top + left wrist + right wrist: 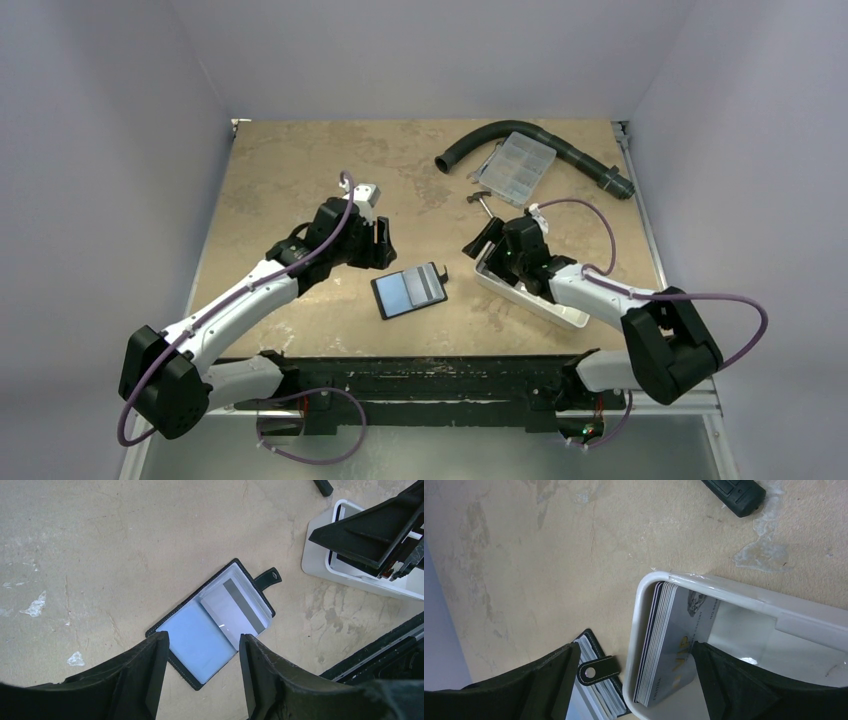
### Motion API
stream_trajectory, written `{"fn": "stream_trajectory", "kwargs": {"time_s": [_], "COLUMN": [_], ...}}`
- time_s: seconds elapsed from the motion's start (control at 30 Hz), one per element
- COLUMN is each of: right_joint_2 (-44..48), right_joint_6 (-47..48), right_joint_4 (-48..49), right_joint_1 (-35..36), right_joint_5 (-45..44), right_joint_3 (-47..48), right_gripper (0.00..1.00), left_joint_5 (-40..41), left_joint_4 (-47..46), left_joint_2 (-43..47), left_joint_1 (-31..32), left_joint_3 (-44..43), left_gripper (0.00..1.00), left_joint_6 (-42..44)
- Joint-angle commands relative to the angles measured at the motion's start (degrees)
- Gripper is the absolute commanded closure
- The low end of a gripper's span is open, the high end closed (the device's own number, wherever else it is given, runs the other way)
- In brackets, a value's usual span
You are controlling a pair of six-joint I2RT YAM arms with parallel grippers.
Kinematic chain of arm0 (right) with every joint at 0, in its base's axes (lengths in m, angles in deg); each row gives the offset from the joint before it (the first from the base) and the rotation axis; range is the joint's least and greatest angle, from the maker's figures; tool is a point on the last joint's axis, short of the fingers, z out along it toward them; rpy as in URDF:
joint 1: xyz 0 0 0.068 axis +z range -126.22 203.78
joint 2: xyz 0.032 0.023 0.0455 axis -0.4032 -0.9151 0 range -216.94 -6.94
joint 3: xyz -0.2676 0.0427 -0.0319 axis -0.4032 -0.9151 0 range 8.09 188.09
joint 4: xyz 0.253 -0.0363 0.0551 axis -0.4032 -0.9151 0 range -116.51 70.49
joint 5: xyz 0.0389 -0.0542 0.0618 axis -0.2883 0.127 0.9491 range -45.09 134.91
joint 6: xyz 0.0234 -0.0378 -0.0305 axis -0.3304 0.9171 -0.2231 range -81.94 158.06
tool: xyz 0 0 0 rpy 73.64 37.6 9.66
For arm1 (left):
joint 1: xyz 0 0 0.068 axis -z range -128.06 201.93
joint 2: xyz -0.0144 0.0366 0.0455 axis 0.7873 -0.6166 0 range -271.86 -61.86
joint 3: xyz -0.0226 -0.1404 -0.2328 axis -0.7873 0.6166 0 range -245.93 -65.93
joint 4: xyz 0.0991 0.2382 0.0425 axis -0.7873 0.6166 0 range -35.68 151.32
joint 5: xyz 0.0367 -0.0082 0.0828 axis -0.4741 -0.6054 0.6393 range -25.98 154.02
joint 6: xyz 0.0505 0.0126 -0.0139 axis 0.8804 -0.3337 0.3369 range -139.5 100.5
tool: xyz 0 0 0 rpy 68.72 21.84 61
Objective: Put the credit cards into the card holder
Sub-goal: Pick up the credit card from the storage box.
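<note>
The black card holder [410, 290] lies open on the table, pale blue-grey inside, its snap tab [267, 577] pointing toward the tray. A pale card with a grey stripe [235, 607] sits in its right half. My left gripper [383, 245] hovers open just above and behind the holder, nothing between its fingers [150, 670]. A stack of credit cards [669, 640] stands on edge against the end wall of the white tray [639, 630]. My right gripper [634, 680] is open wide, straddling that tray wall and the stack without touching the cards.
A clear compartment box [510, 165] and a black curved hose [560, 145] lie at the back right. A small black-handled tool [483, 200] rests just behind the tray. The tray [530, 295] sits right of the holder, close to it.
</note>
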Motion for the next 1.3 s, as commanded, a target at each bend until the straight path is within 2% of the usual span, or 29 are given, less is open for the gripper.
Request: {"fn": "stream_trajectory", "kwargs": {"time_s": [0.0,0.13,0.43,0.57,0.7,1.1,1.27], "right_joint_2": [1.2,3.1,4.7,4.1,4.0,4.9,6.3], "right_joint_6": [-1.2,-1.2,-1.2,-1.2,-1.5,-1.7,-2.0], "right_joint_4": [4.5,5.2,7.1,8.0,8.5,7.0,4.9], "right_joint_1": [-0.5,-1.0,-1.9,-2.3,-2.5,-3.1,-3.3], "right_joint_5": [0.7,0.9,2.0,3.1,3.8,4.1,3.6], "right_joint_3": [-1.1,-1.9,-2.9,-3.2,-3.5,-3.7,-3.5], "right_gripper": [0.07,0.10,0.25,0.34,0.47,0.75,0.81], "left_joint_5": [-1.1,-2.2,-3.9,-4.2,-4.4,-4.8,-4.7], "left_joint_4": [-0.8,-1.3,-1.8,-1.9,-2.0,-2.2,-2.2], "left_joint_2": [-0.1,-0.4,-0.8,-0.9,-1.0,-1.1,-1.3], "left_joint_1": [-0.7,-1.2,-2.1,-2.2,-2.2,-2.5,-2.5], "left_joint_3": [-0.6,-0.4,-0.1,-0.1,0.1,0.2,0.4], "left_gripper": [0.42,0.42,0.42,0.42,0.42,0.42,0.42], "left_joint_6": [0.8,0.7,0.4,0.5,0.5,0.4,0.3]}}
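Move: The front credit card of the upright stack at the storage box's left end lies about 3 cm to the right of the right gripper's centre, level with it and some 2 cm lower. The box's middle is roughly 10 cm right and 6 cm back; the card holder about 14 cm left and 6 cm back; the hammer about 10 cm ahead and 1 cm right. From the left gripper, that card lies some 22 cm right, 2 cm ahead and 12 cm below. Close the right gripper from almost wide open to nearly shut, letting the right-hand finger, already against the front card's face, push that card leftward until it stands between both fingertips. While closing, raise the hand about 1.5 cm and roll it slightly, about 5 degrees, left side up; otherwise keep it over the box's left end. ##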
